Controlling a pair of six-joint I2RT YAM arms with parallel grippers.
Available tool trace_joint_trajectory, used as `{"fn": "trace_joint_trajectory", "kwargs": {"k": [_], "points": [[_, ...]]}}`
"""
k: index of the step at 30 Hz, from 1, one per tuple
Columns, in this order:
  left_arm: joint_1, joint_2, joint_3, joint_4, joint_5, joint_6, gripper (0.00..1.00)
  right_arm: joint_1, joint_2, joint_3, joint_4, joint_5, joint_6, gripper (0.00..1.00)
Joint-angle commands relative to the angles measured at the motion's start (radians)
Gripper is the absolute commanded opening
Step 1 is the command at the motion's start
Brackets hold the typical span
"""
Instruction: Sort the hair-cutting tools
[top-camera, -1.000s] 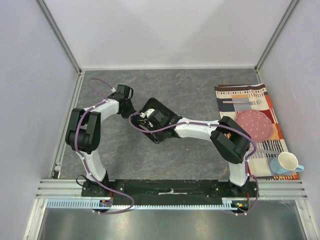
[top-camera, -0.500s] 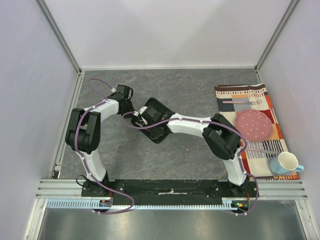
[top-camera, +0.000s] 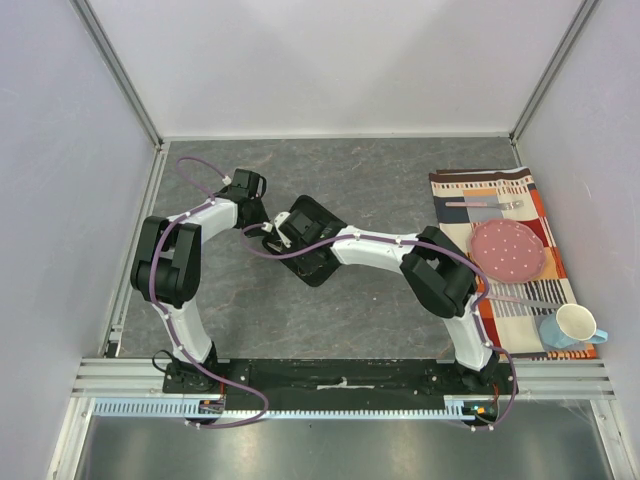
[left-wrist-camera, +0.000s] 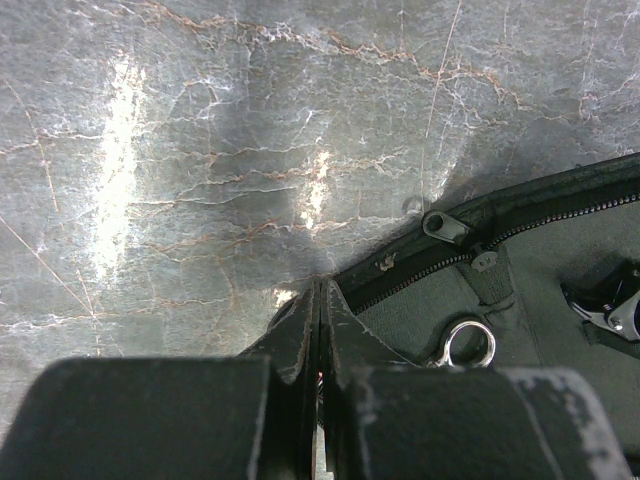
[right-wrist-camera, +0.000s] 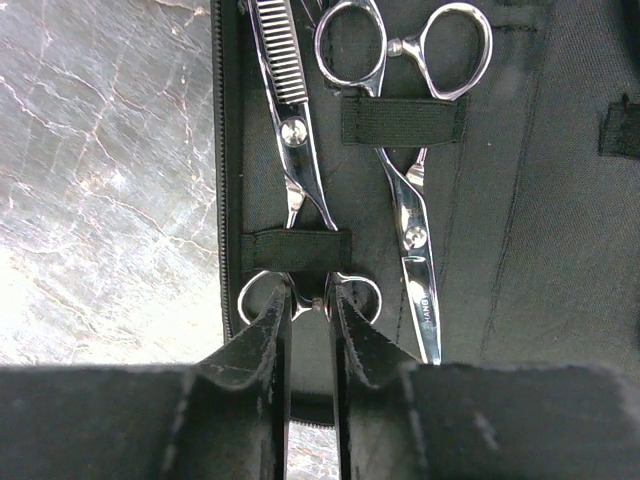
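Observation:
A black zip pouch (top-camera: 322, 214) lies open at mid-table. Two hair-cutting tools are strapped inside it. One is silver thinning scissors (right-wrist-camera: 299, 150) with a toothed blade. The other is plain silver scissors (right-wrist-camera: 414, 200). My right gripper (right-wrist-camera: 310, 292) hovers over the thinning scissors' ring handles. Its fingers stand a narrow gap apart, each tip over the inner side of one ring, with only the small stop nub between them. My left gripper (left-wrist-camera: 320, 288) is shut, its tips touching the pouch's zipped rim (left-wrist-camera: 520, 205) at its left corner. Whether it pinches the fabric is hidden. No thin black stick-like pieces show.
A striped placemat (top-camera: 540, 205) lies at the right edge. It carries a fork (top-camera: 485, 204), a pink dotted plate (top-camera: 508, 250), a knife (top-camera: 522, 299) and a light blue cup (top-camera: 574, 323). Grey walls close in on three sides.
My right arm has reached further left across the pouch, bringing its gripper to the thinning scissors' handles. The left arm and the pouch have stayed put.

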Motion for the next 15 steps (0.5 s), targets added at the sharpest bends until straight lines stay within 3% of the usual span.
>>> {"fn": "trace_joint_trajectory", "kwargs": {"k": [1, 8, 15], "points": [[-0.012, 0.002, -0.017, -0.035, 0.050, 0.000, 0.02, -0.022, 0.010, -0.041, 0.164, 0.036, -0.016, 0.27], [-0.012, -0.031, 0.006, -0.044, 0.059, 0.001, 0.02, -0.022, -0.211, -0.121, 0.106, 0.091, -0.001, 0.50], [-0.013, -0.136, -0.041, -0.055, 0.083, -0.019, 0.02, -0.059, -0.354, -0.158, 0.009, 0.214, 0.057, 0.57]]}}
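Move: The thinning shears lie strapped along the near-left edge of the black pouch, rings at the right fingertips, their middle about 4 cm ahead and 5 cm left. From the right hand, the other scissors' middle is about 7 cm ahead, 2 cm left; the pouch's middle some 7 cm ahead, 1 cm right. All are about level with the fingers. From the left hand, at the pouch's left corner, the shears are about 5 cm back and 5 cm right. The thinning shears are let go: the right fingers, already parting around the rings, spread to about half open. The hand then comes free and climbs about 7 cm at growing speed while swinging some 4 cm right, away from them, the fingers tipping outward about 10 degrees. Late on, the shut left fingers ease roughly 1 cm back and right at the pouch corner. ##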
